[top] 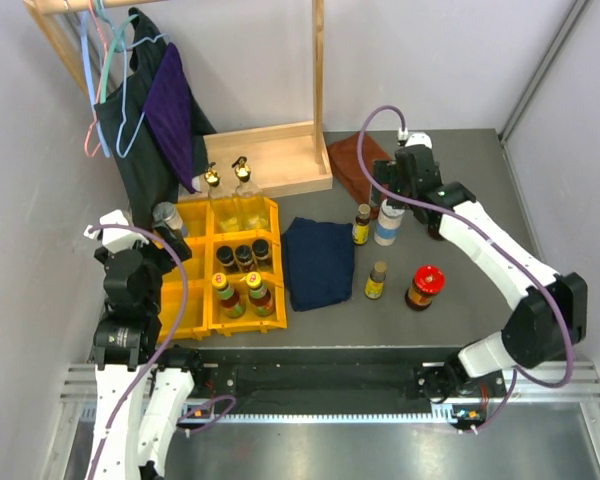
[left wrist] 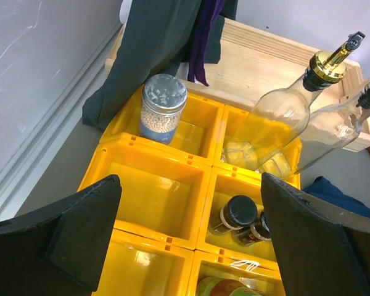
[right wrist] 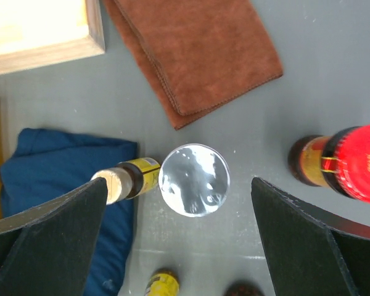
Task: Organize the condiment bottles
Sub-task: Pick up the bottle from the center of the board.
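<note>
Yellow bins [top: 192, 318] hold two clear gold-topped bottles [top: 242, 190], three dark black-capped jars [top: 244, 256], two yellow-capped sauce bottles [top: 256, 292] and a silver-lidded jar [top: 166, 216]. My left gripper [top: 172, 243] hovers open over an empty compartment [left wrist: 154, 197], with the silver-lidded jar [left wrist: 162, 110] beyond it. My right gripper [top: 392, 190] is open above a white-lidded jar [top: 388, 224]; its lid [right wrist: 194, 180] lies between the jaws, apart from both. A yellow-labelled bottle [right wrist: 126, 180], a small yellow-capped bottle [top: 377, 280] and a red-lidded jar [top: 425, 287] stand loose.
A blue cloth [top: 320, 262] lies between the bins and the loose bottles. A brown cloth [right wrist: 197, 55] and a wooden tray [top: 275, 155] lie behind. A red-capped bottle [right wrist: 356, 163] stands right of my right gripper. Clothes hang on a rack [top: 150, 90] at the back left.
</note>
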### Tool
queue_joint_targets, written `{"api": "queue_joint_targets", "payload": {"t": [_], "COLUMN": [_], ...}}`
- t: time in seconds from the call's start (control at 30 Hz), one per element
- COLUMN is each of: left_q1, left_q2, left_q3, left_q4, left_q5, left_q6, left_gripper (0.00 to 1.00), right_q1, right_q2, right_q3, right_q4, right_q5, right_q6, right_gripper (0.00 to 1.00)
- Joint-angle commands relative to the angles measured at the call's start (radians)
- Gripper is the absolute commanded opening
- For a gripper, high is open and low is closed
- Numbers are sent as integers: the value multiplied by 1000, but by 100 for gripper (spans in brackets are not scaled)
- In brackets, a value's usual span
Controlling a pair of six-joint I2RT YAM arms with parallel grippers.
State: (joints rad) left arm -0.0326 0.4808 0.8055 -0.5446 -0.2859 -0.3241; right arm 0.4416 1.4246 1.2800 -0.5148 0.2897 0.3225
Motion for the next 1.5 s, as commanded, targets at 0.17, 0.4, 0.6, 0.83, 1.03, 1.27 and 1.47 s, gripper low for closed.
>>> {"api": "queue_joint_targets", "payload": {"t": [0.17, 0.4, 0.6, 0.83, 1.03, 1.27, 1.47], "left_q1": [5, 5, 3, 2, 2, 2, 2], "left_q2": [-44, -117, -120, -133, -134, -130, -111], "left_q3": [-29, -39, -51, -83, -91, -72, -62], "left_q4": [11, -18, -6, -3, 12, -9, -11], "left_q5": [-13, -62, -64, -64, -52, -42, -19], "left_q6": [-66, -85, -81, -89, -109, -118, -167], "left_gripper": [99, 99, 99, 99, 99, 99, 99], "right_q1": [-12, -29, -32, -32, -32, -32, -32], "right_q2": [74, 131, 152, 140, 99, 5, -122], "right_q3": [9, -19, -41, -57, -42, 4, 84], "right_q4": [48, 38, 28, 33, 6, -24, -88], "right_q5": [22, -7, 0, 3, 65, 83, 82], "right_q6": [24, 53, 84, 98, 95, 98, 89], "right_gripper": [98, 90, 86, 59, 18, 0, 0]}}
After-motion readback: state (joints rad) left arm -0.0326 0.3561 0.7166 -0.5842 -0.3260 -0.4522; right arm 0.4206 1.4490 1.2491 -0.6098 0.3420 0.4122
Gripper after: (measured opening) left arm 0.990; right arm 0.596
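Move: The blue-labelled bottle with the silver lid stands almost straight beneath the right hand, its middle some 10 cm down and perhaps 1 cm ahead. Level with it, a yellow-labelled bottle stands about 6 cm to its left, and the red-lidded jar about 12 cm to its right and 2 cm farther out. The brown cloth is centred roughly 17 cm ahead and 2 cm left of the hand. From the left hand the silver-lidded bottle lies about 15 cm ahead and 46 cm right, 16 cm lower. The silver-lidded bottle is met from above: the open right hand sinks about 8 cm over it, tipping some 10 degrees further down, then its fingers close and pinch it near the lid. Keeping that grip, the hand rises about 5 cm, drifting slightly right and back. The empty left hand eases about 2 cm back and down, still open. ##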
